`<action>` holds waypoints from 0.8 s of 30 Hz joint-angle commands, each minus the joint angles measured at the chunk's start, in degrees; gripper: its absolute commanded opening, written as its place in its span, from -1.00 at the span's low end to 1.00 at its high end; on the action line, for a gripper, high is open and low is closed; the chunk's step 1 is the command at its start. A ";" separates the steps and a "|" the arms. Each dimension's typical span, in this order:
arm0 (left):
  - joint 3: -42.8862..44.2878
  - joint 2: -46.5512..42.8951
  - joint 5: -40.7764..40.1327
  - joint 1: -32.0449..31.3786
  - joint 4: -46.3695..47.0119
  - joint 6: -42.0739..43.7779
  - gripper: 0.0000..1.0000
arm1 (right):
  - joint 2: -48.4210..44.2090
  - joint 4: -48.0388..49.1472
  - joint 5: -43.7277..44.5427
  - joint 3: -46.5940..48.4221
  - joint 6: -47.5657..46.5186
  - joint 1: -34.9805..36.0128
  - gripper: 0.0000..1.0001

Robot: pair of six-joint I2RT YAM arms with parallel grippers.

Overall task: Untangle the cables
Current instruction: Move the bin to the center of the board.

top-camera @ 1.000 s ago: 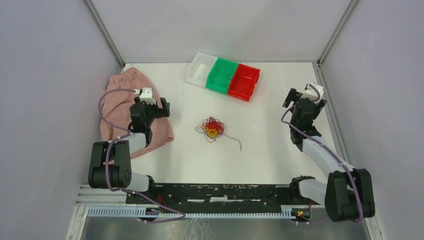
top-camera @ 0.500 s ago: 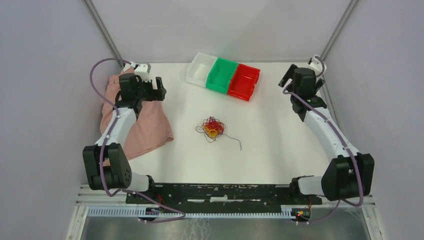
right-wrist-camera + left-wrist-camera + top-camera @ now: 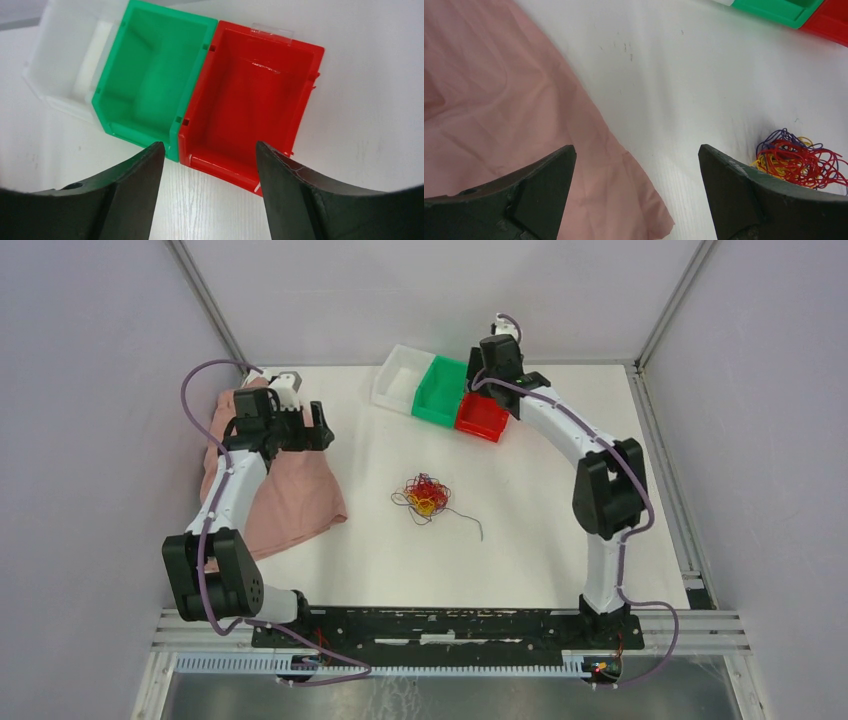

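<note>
The cables [image 3: 425,496] lie as one small tangle of red, yellow and dark wires at the middle of the table, with one dark strand trailing to the right. The left wrist view catches the cables [image 3: 796,162] by its right finger. My left gripper [image 3: 316,428] hangs open above the right edge of the pink cloth, well left of the tangle; in its own view the left gripper [image 3: 636,150] has nothing between the fingers. My right gripper [image 3: 497,368] is open over the bins at the back, and in its wrist view the right gripper [image 3: 210,145] holds nothing.
A pink cloth [image 3: 285,490] lies at the left of the table under my left arm. Three joined bins stand at the back: white bin [image 3: 400,380], green bin [image 3: 442,392], red bin [image 3: 485,415]. In the right wrist view, green bin [image 3: 150,75] and red bin [image 3: 255,95] are empty.
My right arm has swung from the back right corner leftward to above the bins, its jaws somewhat narrower. My left arm rose a little over the cloth. The cables have not moved.
</note>
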 commanded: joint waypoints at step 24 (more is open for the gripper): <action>2.01 -1.36 6.76 0.03 -3.72 1.61 0.99 | 23.52 -4.45 -1.83 20.06 -1.51 2.39 -0.30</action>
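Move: The bin's green-red rim lies about 5 cm ahead of the right hand, 5 cm left and 12 cm below. The red compartment's middle is some 6 cm straight ahead; the green one's is 9 cm ahead, 11 cm left. The cable tangle sits about 18 cm back and 14 cm left. From the left hand, that rim is roughly 18 cm ahead, 38 cm right and 11 cm below. Right hand drops about 12 cm, reaching 7 cm forward-left, and narrows its fingers astride the bin's green-red rim. ##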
